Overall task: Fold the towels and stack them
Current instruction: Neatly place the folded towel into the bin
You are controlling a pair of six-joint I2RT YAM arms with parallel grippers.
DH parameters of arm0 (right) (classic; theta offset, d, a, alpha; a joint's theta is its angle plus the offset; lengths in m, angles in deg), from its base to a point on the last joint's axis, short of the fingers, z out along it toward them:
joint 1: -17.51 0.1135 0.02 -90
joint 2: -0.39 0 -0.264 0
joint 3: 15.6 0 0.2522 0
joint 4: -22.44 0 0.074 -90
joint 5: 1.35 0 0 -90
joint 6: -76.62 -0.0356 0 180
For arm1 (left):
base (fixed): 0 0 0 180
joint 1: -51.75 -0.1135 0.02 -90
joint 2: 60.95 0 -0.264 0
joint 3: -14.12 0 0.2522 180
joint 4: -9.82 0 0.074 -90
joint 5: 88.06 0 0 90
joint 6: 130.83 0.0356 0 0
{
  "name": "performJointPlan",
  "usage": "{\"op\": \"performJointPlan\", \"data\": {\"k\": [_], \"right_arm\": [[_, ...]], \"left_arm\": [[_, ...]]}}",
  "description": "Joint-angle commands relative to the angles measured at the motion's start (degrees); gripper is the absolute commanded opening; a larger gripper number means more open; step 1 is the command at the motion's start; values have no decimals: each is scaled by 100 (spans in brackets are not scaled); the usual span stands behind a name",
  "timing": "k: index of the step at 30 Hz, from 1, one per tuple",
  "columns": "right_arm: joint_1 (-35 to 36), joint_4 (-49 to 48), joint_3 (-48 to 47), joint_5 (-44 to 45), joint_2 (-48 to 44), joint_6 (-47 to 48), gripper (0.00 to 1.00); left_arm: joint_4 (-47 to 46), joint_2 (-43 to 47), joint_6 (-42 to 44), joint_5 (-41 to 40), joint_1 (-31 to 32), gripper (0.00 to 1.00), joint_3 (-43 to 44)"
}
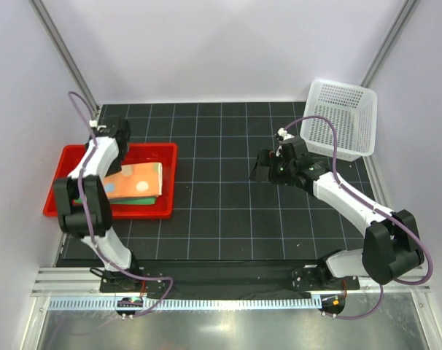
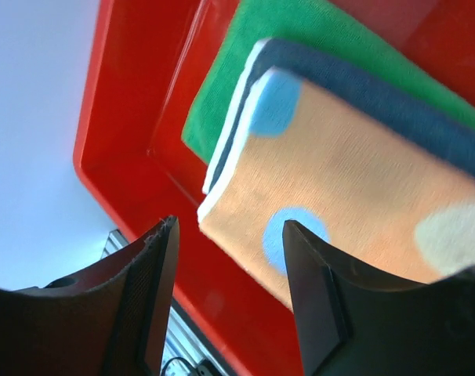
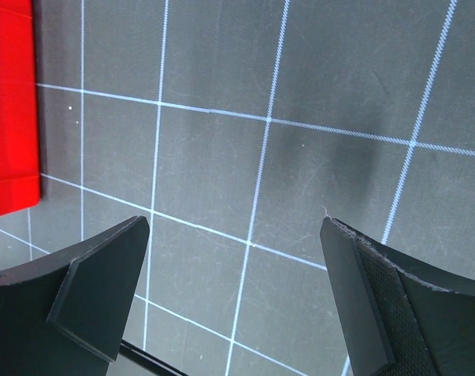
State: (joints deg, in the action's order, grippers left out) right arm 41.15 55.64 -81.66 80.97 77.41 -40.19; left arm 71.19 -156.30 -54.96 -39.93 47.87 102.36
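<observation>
Three folded towels lie stacked in the red tray (image 1: 74, 157). The plain green towel (image 2: 300, 35) is at the bottom, the dark blue one (image 2: 394, 102) is in the middle, and the orange dotted one (image 2: 363, 180) (image 1: 137, 180) is on top. My left gripper (image 2: 230, 235) hovers open over the stack's near corner. One of its fingers is above the orange towel and the other above the tray floor, and it holds nothing. My right gripper (image 3: 233, 227) (image 1: 259, 173) stands wide open over the bare mat at mid-table, away from the towels.
A white mesh basket (image 1: 341, 117) stands at the back right corner. The black gridded mat (image 1: 221, 211) covers the table. The tray's corner (image 3: 10, 94) shows at the left of the right wrist view. Walls close in on both sides.
</observation>
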Motion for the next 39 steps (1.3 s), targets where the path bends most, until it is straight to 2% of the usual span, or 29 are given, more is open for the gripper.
{"op": "performJointPlan", "data": {"k": [1,3,6,8,9,10,11,12,13,14,19,22,23,24,29,39], "right_arm": [[-70,86,-185,65,-151,211,100],[-61,147,-176,118,-204,229,100],[-70,200,-228,197,-292,229,100],[-61,340,-412,380,-353,237,100],[-70,541,-500,460,-388,211,100],[-61,682,-588,530,-450,211,100],[-70,919,-728,566,-520,228,100],[-61,1025,-773,740,-712,211,100],[-70,1140,-826,742,-810,194,100],[-61,1332,-913,977,-915,220,100],[-61,1861,-1090,1594,-1688,237,100],[-61,1941,-941,1796,-2031,158,100],[-61,1827,-767,1727,-2285,167,100],[-61,1774,-678,1718,-2435,158,100],[-61,1335,-308,1761,-3287,53,100],[-61,1396,-554,2024,-3333,325,100]], "left_arm": [[457,-528,-404,-787,10,59,751],[870,-625,-581,-779,10,59,1339],[969,-459,-617,-219,89,62,1833],[803,-13,-416,1166,168,63,1939],[654,225,-302,2094,168,62,1878],[331,428,-292,3522,186,63,1808],[153,839,-483,4276,203,65,1720],[-31,1034,-503,4918,264,74,1502],[-320,1184,-581,5290,535,96,1413],[-401,1455,-599,5729,711,99,1342],[-604,1958,-397,5988,1915,100,641],[-1620,2406,-720,6725,2303,100,60],[-2224,2546,-836,6962,2400,100,-386],[-2543,2661,-967,7269,2453,100,-582],[-2679,2926,-978,7166,2655,100,-917],[-2617,3154,-679,6815,2673,100,-971]]}}
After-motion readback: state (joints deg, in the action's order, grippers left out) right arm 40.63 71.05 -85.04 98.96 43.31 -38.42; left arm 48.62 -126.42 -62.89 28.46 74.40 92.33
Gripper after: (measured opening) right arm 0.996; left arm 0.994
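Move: The folded orange towel I have just let go of lies on the stack in the red bin, its middle about 7 cm to the right of my left hand, 2 cm ahead and 8 cm below. The green towel at the bottom of the stack is centred some 4 cm to the right, level and 9 cm down. The bin's right wall stands about 22 cm to the right. From my right hand the orange towel is roughly 43 cm to the left and 2 cm back. With the orange towel already free, I ease my left hand forward, then lift it out of the bin and sweep about 35 cm right over the bin's right wall, curving back a little, opening the fingers fully and turning the wrist clockwise some 60 degrees. My right hand, still open and empty, rises about 15 cm while drawing right and back, its fingers tipping up. ##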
